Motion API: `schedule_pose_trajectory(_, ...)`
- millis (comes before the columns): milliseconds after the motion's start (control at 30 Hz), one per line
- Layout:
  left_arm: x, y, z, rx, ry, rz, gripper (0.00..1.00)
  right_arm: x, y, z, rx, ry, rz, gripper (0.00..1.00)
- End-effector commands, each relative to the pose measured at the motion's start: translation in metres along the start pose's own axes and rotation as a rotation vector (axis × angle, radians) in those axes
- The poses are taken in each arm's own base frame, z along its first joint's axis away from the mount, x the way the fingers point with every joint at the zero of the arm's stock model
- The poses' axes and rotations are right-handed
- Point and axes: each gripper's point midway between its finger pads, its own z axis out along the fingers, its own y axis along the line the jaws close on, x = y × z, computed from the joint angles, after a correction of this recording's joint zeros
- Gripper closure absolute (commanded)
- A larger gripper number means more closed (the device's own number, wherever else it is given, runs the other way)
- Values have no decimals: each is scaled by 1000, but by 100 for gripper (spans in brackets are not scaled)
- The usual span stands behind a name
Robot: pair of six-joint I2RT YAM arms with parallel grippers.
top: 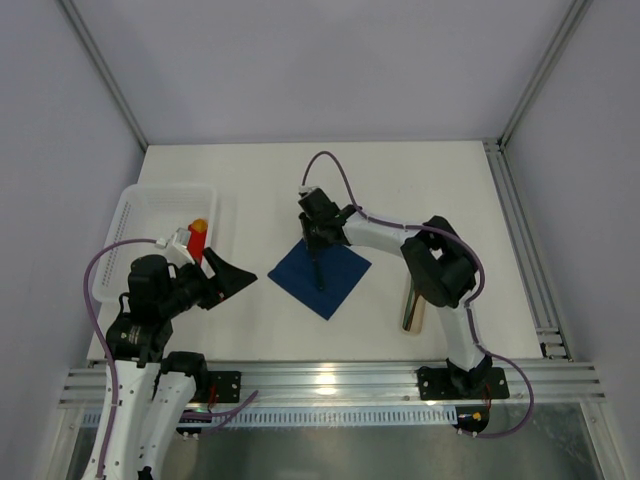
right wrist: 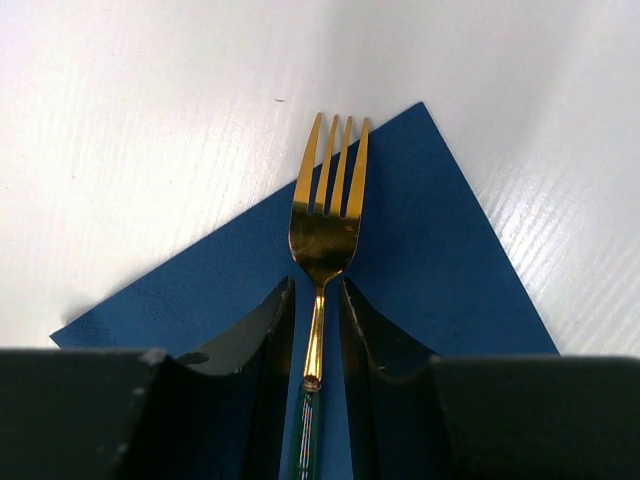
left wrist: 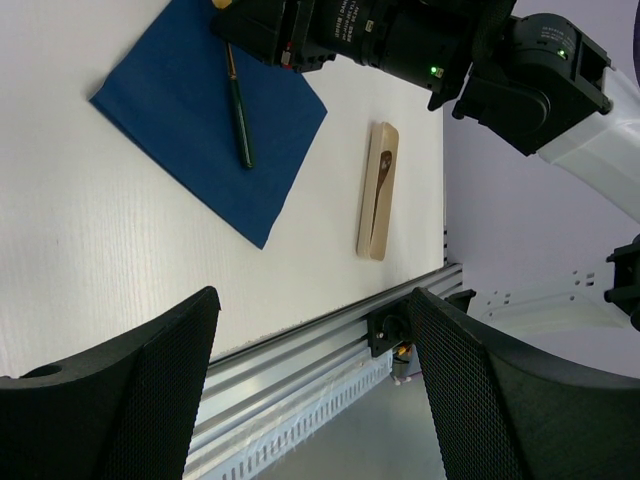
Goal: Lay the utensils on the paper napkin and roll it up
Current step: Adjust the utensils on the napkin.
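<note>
The navy paper napkin (top: 338,284) (left wrist: 180,120) (right wrist: 440,250) lies flat in the middle of the table. One utensil, a gold fork (right wrist: 325,215) with a dark green handle (left wrist: 241,120), rests along its diagonal (top: 319,272). My right gripper (right wrist: 317,285) (top: 317,238) hovers low over the fork. Its jaws straddle the thin neck, narrowly open, with a slit of napkin showing on each side. My left gripper (left wrist: 312,295) (top: 236,280) is wide open and holds nothing, off to the napkin's left. A second dark utensil (left wrist: 384,172) lies in a pale beige tray (left wrist: 376,195).
A white basket (top: 150,205) stands at the far left. A red block with an orange tip (top: 198,238) sits inside it at the right side, just behind my left wrist. The beige tray (top: 413,305) lies right of the napkin. An aluminium rail (left wrist: 330,350) runs along the table's near edge.
</note>
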Motion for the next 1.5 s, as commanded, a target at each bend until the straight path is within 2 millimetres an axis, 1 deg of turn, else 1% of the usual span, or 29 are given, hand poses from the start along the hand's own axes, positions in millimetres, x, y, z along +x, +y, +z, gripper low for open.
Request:
schedule_pose_trajectory(0,0,-7,-2,30,9,26,21,-20,13,-10,-107,-59,8,72)
schedule_pose_trajectory(33,0,-8,-2,32,11,26,21,-20,9,-9,-106,-57,18,72)
schedule_pose_trajectory(67,0,-8,-2,32,11,26,21,-19,13,-10,-139,-49,24,72)
schedule_pose_trajectory(133,-1,-8,-1,31,12,25,21,-19,8,-10,-141,-49,36,72)
schedule_pose_trajectory(200,0,-8,-1,33,15,24,21,-21,7,-9,-164,-49,46,72)
schedule_pose_trajectory(233,0,-8,-1,32,14,24,21,-19,4,-9,-173,-43,55,73)
schedule_pose_trajectory(267,0,-8,-1,33,15,26,21,-23,7,-10,-200,-60,58,74)
schedule_pose_trajectory(300,0,-8,-1,34,16,24,21,-21,11,-12,-237,-54,58,75)
schedule_pose_trajectory(333,0,-8,-1,34,19,22,21,-19,11,-13,-257,-47,63,75)
schedule_pose_trajectory(367,0,-8,0,35,20,20,21,-23,11,-13,-277,-58,72,75)
schedule_pose_trajectory(433,0,-9,0,37,20,20,21,-18,15,-15,-331,-39,76,75)
schedule_pose_trajectory(500,0,-9,0,39,20,17,21,-20,14,-15,-354,-47,90,75)
schedule_pose_trajectory(533,-1,-10,0,42,19,19,21,-16,15,-15,-373,-35,95,75)
schedule_pose_trajectory(600,-1,-10,1,43,20,18,21,-20,11,-16,-382,-47,114,75)
schedule_pose_trajectory(633,-1,-10,1,42,21,17,21,-17,11,-15,-392,-39,117,77)
schedule_pose_trajectory(733,-1,-10,1,43,20,18,21,-17,10,-16,-403,-45,119,78)
schedule_pose_trajectory(867,0,-10,1,44,21,18,21,-19,14,-19,-440,-46,116,82)
schedule_pose_trajectory(1033,1,-8,0,38,21,17,21,-19,17,-22,-457,-43,114,84)
schedule_pose_trajectory(1233,2,-7,0,38,21,17,21,-31,18,-31,-452,-79,111,89)
schedule_pose_trajectory(1333,2,-8,-1,41,20,17,21,-31,15,-31,-426,-69,114,93)
schedule_pose_trajectory(1367,2,-8,-1,42,19,18,21,-32,13,-31,-418,-70,115,96)
schedule_pose_trajectory(1467,2,-8,-1,40,19,17,21,-33,8,-32,-391,-71,122,96)
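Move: The fork lies almost fore-and-aft on the napkin, with the right hand's parted fingers just over its neck; its middle is about 3 cm back, 1 cm right and 1 cm below that hand. The napkin's middle is about 7 cm back, 3 cm right and 1 cm below, and the wooden tray some 12 cm back and 26 cm right. From the left hand, the fork is roughly 16 cm ahead, 18 cm right and 20 cm below. The right hand sinks just under 1 cm at the fork's neck and, staying nearly in place, rolls some 20 degrees so that its left side rises, with a small turn counter-clockwise and a slight back-drift. As it rolls, its fingers close from a narrow gap to almost shut, pinching the fork's neck just behind the tines, and at the last the hand rises about 1.5 cm with that grip. ##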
